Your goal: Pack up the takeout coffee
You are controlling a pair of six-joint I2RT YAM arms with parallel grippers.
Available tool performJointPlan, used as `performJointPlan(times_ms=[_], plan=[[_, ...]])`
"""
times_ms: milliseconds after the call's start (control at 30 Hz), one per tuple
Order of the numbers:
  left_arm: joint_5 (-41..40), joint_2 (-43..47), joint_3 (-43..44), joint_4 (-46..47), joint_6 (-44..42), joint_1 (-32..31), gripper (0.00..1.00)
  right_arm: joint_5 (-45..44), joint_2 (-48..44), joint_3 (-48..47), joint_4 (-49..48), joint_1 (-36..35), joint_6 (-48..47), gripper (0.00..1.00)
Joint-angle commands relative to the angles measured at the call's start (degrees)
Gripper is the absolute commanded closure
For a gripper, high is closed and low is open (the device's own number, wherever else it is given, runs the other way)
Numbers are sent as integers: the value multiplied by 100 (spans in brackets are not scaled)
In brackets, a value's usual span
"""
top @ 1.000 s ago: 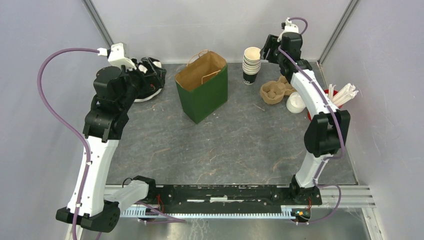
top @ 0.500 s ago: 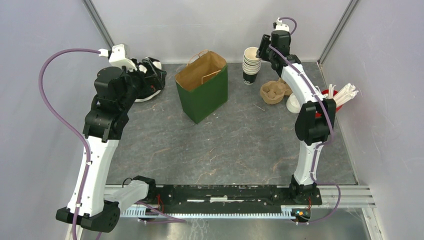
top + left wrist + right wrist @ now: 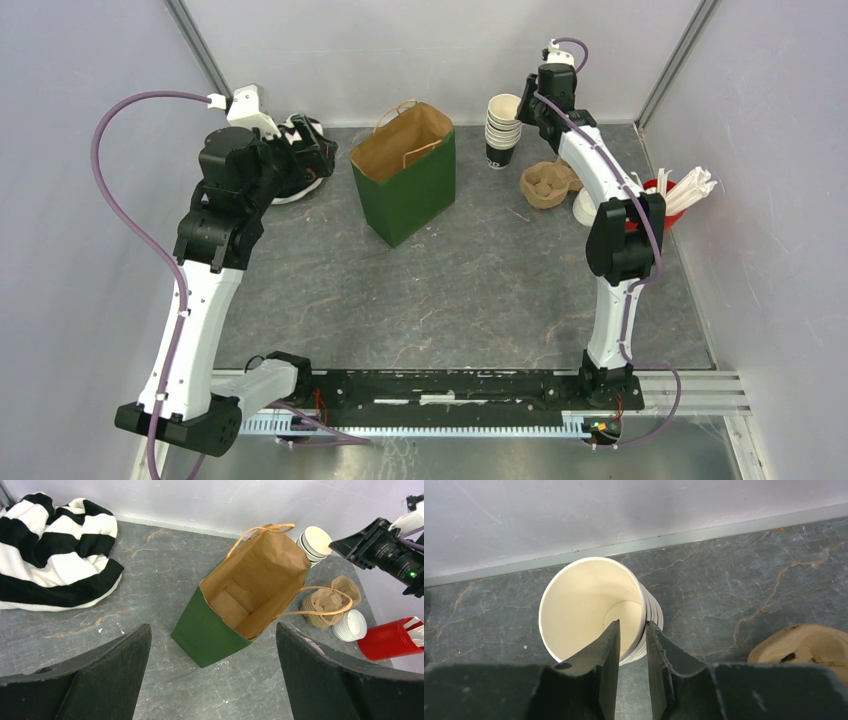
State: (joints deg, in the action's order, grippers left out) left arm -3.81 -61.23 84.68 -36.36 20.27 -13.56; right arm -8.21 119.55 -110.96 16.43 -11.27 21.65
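The takeout coffee cups stand nested in a stack (image 3: pixel 503 130) at the back of the table, dark outside and cream inside; they also show in the left wrist view (image 3: pixel 316 542) and the right wrist view (image 3: pixel 591 610). My right gripper (image 3: pixel 522 105) (image 3: pixel 632 625) straddles the top cup's right wall, one finger inside and one outside, with a narrow gap still open. A stack of white lids (image 3: pixel 350 625) lies near the right wall. My left gripper (image 3: pixel 300 140) (image 3: pixel 212 626) hangs wide open and empty, left of the green paper bag (image 3: pixel 405 175) (image 3: pixel 250 595).
The bag stands open at back centre, brown inside. A brown pulp cup carrier (image 3: pixel 548 183) (image 3: pixel 325 605) lies right of the cups. A red cup of white stirrers (image 3: pixel 660 190) (image 3: pixel 390 639) stands by the right wall. A black-and-white striped cloth (image 3: pixel 300 180) (image 3: pixel 55 560) sits back left.
My right gripper has swung left onto the cup stack and its jaws have narrowed around the top cup's wall. The left arm has shifted slightly towards the bag.
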Motion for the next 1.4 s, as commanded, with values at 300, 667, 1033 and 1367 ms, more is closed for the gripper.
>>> performJointPlan(times_ms=[300,667,1033,1367], plan=[[70,-30,124,155,-212,20,0,-223,306,-665,-9,-53,46,77],[74,-80,195,155,-258,27,0,-204,295,-853,82,-46,458,96],[119,-73,199,157,-240,24,0,139,-198,-743,-210,151,1513,100],[140,-20,168,184,-216,27,0,468,-774,-556,-301,378,1850,100]])
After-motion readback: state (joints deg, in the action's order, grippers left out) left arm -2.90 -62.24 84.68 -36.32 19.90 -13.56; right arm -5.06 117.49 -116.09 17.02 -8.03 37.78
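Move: The top paper cup of the stack is right at the right hand: its middle lies about 4 cm left, 2 cm ahead and 4 cm lower, and its right-hand rim is already between the half-open fingertips. The carton cup holders lie some 13 cm right and 4 cm back; the white lids some 19 cm right and 10 cm back, both about 14 cm lower. The green bag stands roughly 27 cm left, 8 cm back. From the left hand, that cup is about 30 cm ahead, 35 cm right and 22 cm below. The top cup's rim is pinched by the right fingers, which ease forward a little over 1 cm and shut on its right side, one tip inside the wall and one outside. The hand then rolls its left side up some 15 degrees and, with gathering speed, rises about 6 cm and shifts 2 cm right, drawing the cup up from the stack. ##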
